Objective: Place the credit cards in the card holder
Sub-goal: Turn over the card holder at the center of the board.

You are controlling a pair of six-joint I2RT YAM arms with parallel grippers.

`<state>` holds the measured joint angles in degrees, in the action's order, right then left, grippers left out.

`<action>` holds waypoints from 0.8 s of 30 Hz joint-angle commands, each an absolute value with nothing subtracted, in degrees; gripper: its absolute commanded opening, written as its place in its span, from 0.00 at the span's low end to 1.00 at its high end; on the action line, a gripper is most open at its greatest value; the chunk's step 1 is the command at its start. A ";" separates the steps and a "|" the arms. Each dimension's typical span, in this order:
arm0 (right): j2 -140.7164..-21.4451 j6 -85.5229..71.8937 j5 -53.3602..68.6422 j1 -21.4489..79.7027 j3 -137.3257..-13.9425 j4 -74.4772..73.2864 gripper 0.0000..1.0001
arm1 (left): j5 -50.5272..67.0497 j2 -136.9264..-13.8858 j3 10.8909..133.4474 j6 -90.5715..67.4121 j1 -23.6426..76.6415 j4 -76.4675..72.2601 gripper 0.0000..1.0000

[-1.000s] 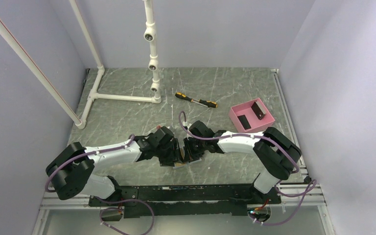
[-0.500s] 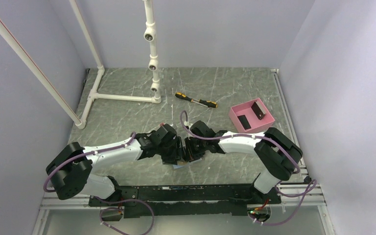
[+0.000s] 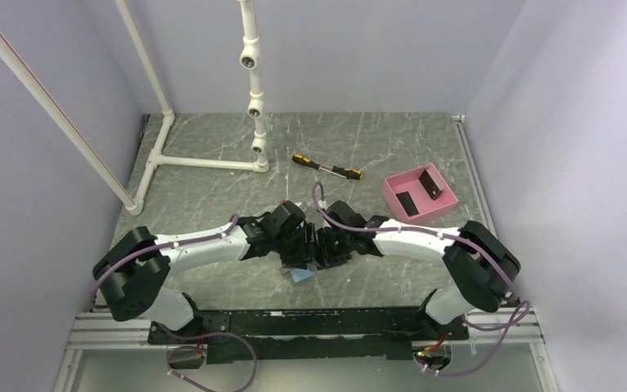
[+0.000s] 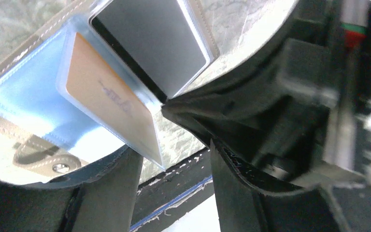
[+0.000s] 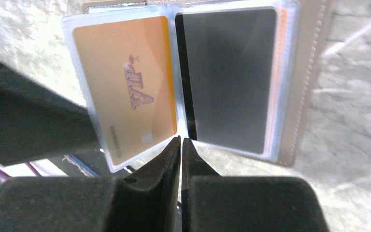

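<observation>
The card holder (image 5: 304,72) lies spread open, grey outside and light blue (image 4: 24,101) inside, showing in the top view as a pale blue patch (image 3: 300,275) just near of both grippers. One clear sleeve holds a tan credit card (image 5: 125,82), also seen from the left wrist (image 4: 111,101). The sleeve beside it holds a dark grey card (image 5: 229,77). My right gripper (image 5: 180,140) is shut, its tips at the fold between the two sleeves. My left gripper (image 4: 170,153) stands open, with the tan card's sleeve corner just above the gap. Both grippers meet over the holder (image 3: 310,245).
A pink tray (image 3: 449,194) at the right holds two more dark cards (image 3: 408,202). A yellow and black screwdriver (image 3: 326,167) lies behind the arms. A white pipe frame (image 3: 204,162) stands at the back left. The table's black front rail (image 4: 174,193) runs close under the left fingers.
Both arms have shifted slightly right, the left one also away from the front edge. The holder's blue inside now shows more in the top view. The right jaws have parted by a hairline.
</observation>
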<state>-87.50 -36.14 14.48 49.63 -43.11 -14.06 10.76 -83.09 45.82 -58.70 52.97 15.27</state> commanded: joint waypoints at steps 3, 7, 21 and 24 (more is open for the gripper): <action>-78.06 -38.66 13.09 45.81 -44.58 -21.23 0.10 | 11.12 -85.81 50.66 -56.05 53.10 10.55 0.60; -70.19 -36.26 10.69 38.06 -44.35 -28.49 0.10 | 11.38 -88.52 53.50 -53.86 53.14 11.16 0.64; -61.88 -27.27 -3.49 14.95 -59.79 -42.04 0.45 | 24.79 -87.65 61.05 -42.79 47.11 15.05 0.80; -67.39 -24.44 -9.77 12.53 -64.98 -43.05 0.56 | 24.25 -79.16 61.92 -37.55 45.64 23.96 0.85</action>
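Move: The open card holder lies almost under both hands. Its middle is about 4 cm ahead of the left hand, 2 cm to the right and 6 cm below; the VIP card's page stands tilted, its free near corner at the left fingers. From the right hand the holder's middle is roughly 4 cm ahead, 2 cm left and 2 cm below. The pink box is some 21 cm ahead and 26 cm right of the right hand, and the screwdriver about 28 cm straight ahead. With the tilted VIP page's free corner between its half-open fingers, the left hand sweeps right about 6 cm and forward 4 cm, carrying the page over, then rises about 5 cm off it and comes partly back left, opening wider. The right hand leaves the spine's near end, going right, up and forward towards the pink box, roughly 28 cm in all, turning clockwise some 40 degrees, tipping up and opening its nearly shut fingers halfway. ##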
